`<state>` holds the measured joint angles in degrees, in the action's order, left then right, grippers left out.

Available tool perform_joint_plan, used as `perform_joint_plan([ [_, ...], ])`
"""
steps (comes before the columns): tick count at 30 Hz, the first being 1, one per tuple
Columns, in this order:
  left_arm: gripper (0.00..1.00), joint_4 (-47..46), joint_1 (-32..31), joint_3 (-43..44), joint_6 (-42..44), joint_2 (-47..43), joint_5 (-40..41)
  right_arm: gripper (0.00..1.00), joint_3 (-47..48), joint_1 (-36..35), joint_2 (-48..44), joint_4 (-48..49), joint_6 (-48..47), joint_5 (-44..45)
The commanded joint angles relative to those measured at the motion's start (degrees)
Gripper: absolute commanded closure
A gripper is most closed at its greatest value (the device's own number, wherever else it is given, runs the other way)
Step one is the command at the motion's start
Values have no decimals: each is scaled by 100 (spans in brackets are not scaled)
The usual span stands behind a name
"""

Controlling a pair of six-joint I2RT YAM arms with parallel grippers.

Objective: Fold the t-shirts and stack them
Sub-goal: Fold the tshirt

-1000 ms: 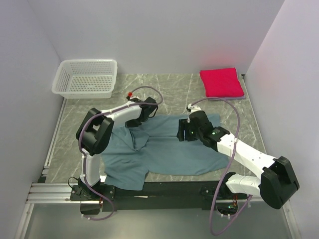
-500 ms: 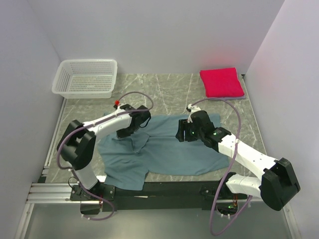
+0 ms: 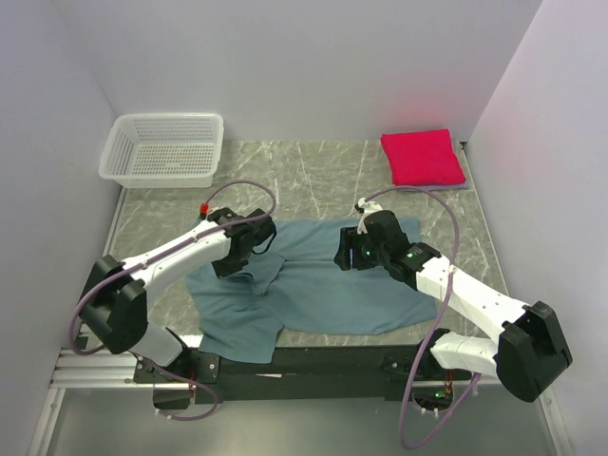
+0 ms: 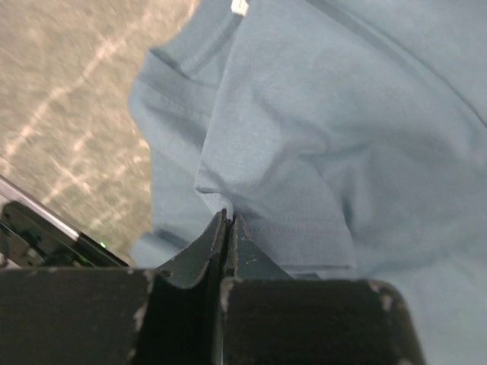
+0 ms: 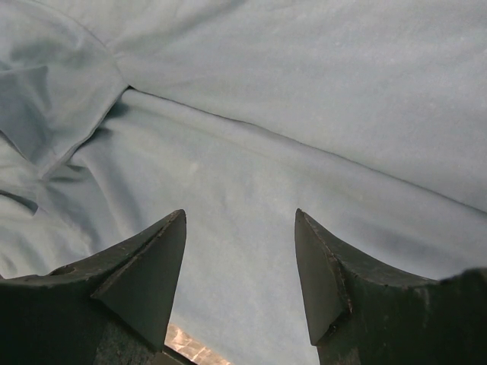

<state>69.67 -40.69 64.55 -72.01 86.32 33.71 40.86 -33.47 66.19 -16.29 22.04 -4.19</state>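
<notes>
The teal-blue t-shirt [image 3: 323, 285] lies spread and rumpled on the marble table between the two arms. My left gripper [image 3: 231, 262] is at its left side, shut on the hemmed sleeve edge [image 4: 289, 228], with the cloth bunched at the fingertips [image 4: 228, 217]. My right gripper [image 3: 349, 251] stands open over the shirt's upper right part, with only flat cloth [image 5: 251, 152] between its fingers and nothing held. The crimson-pink t-shirt [image 3: 423, 157] lies folded at the back right, with a thin pale edge [image 3: 462, 186] showing under it.
A white mesh basket [image 3: 163, 149] stands at the back left corner. White walls close in the table on three sides. The black rail [image 3: 313, 359] with the arm bases runs along the near edge, and the shirt's near-left sleeve lies over it.
The left gripper has closed on the sleeve and swung left and toward me, pulling the shirt's left side with it. The right arm has barely moved.
</notes>
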Motion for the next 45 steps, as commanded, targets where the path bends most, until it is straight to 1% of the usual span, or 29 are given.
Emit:
perform_joint_plan([
  [1,98,135,-106,-145,-348,-361,-496,34,-17,34,-168,179,19,-12],
  [11,97,109,-554,-461,-727,-669,-1024,34,-17,43,-133,179,-7,32],
  [14,96,21,-589,-715,-797,-740,-1156,34,-26,34,-89,197,10,32],
  [17,94,20,-590,-927,-850,-845,-1148,34,-17,43,-63,153,37,137],
  [18,91,38,-598,-971,-885,-863,-1113,34,-8,43,-54,144,63,190],
  [19,81,81,-590,-980,-885,-880,-1034,34,18,86,-45,101,89,277],
  [21,70,134,-598,-910,-885,-863,-885,34,62,139,-28,39,159,409],
  [22,61,248,-581,-857,-885,-819,-667,34,97,174,-10,-48,177,410],
  [23,55,301,-581,-796,-868,-793,-560,34,167,227,7,-119,221,706],
  [24,50,354,-537,-639,-807,-758,-455,34,211,375,42,-189,291,804],
  [25,42,380,-502,-550,-745,-705,-227,34,264,464,60,-347,318,918],
  [26,38,363,-449,-462,-666,-687,-138,34,369,586,78,-435,370,1111],
  [27,31,320,-284,-305,-465,-678,-24,34,422,814,130,-610,441,1235],
  [28,29,232,-169,-251,-307,-678,64,32,466,964,165,-699,467,1358],
  [29,26,-91,-28,-207,-122,-678,196,31,588,1113,218,-787,520,1463],
  [30,24,-303,330,-180,367,-678,214,30,642,1237,349,-866,555,1630],
  [31,21,-575,551,-189,615,-678,215,29,703,1560,437,-1006,590,1701],
  [32,20,-856,988,-215,870,-652,215,28,834,1711,647,-1094,625,1789],
  [33,19,-1441,1219,-259,1395,-617,162,27,905,1895,762,-1182,687,1833],
  [34,18,-1630,1430,-233,1565,-478,136,27,967,2062,877,-1253,679,1790],
  [35,19,-1789,1771,-120,1689,-389,144,27,1046,2377,1095,-1236,661,1703],
  [36,20,-2243,1897,-84,2012,-293,231,27,1081,2528,1211,-1210,600,1389],
  [38,20,-2641,2186,39,2295,50,302,28,1134,2836,1552,-1043,573,1236],
  [39,19,-2825,2275,101,2566,190,189,29,1169,2916,1659,-1016,582,1210],
  [40,19,-3114,2363,171,2673,470,110,29,1205,2995,1756,-929,573,1201],
  [42,18,-3406,2564,303,2962,709,-110,30,1275,3231,1950,-815,556,1184],
  [44,18,-3775,2688,373,3078,1034,-400,31,1354,3321,2081,-569,555,982],
  [45,18,-3907,2793,435,3209,1131,-496,31,1398,3582,2117,-507,564,938],
])
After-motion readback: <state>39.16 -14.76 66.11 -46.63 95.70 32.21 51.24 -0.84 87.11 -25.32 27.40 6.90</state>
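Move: The left hand holds the t-shirt's sleeve end pinched; the spot where this will be laid is about 6 cm back, 2 to the right and 5 below. From that hand the collar tag is some 6 cm ahead and 7 left, the shirt's far-left corner about 16 ahead and 9 left, both 6 below. From the open right hand, the shirt's far-right corner lies roughly 12 cm ahead, 21 right and 7 below, the red shirt stack about 33 ahead and 23 right. Still pinching the sleeve end, the left hand draws it back about 6 cm, sinking slightly and easing right, then opens wide and lets go, and sweeps forward and left over the shirt towards its far-left corner. The right hand, first still, swings right some 20 cm, forward and down towards the far-right corner, open, turning about 45 degrees clockwise. ##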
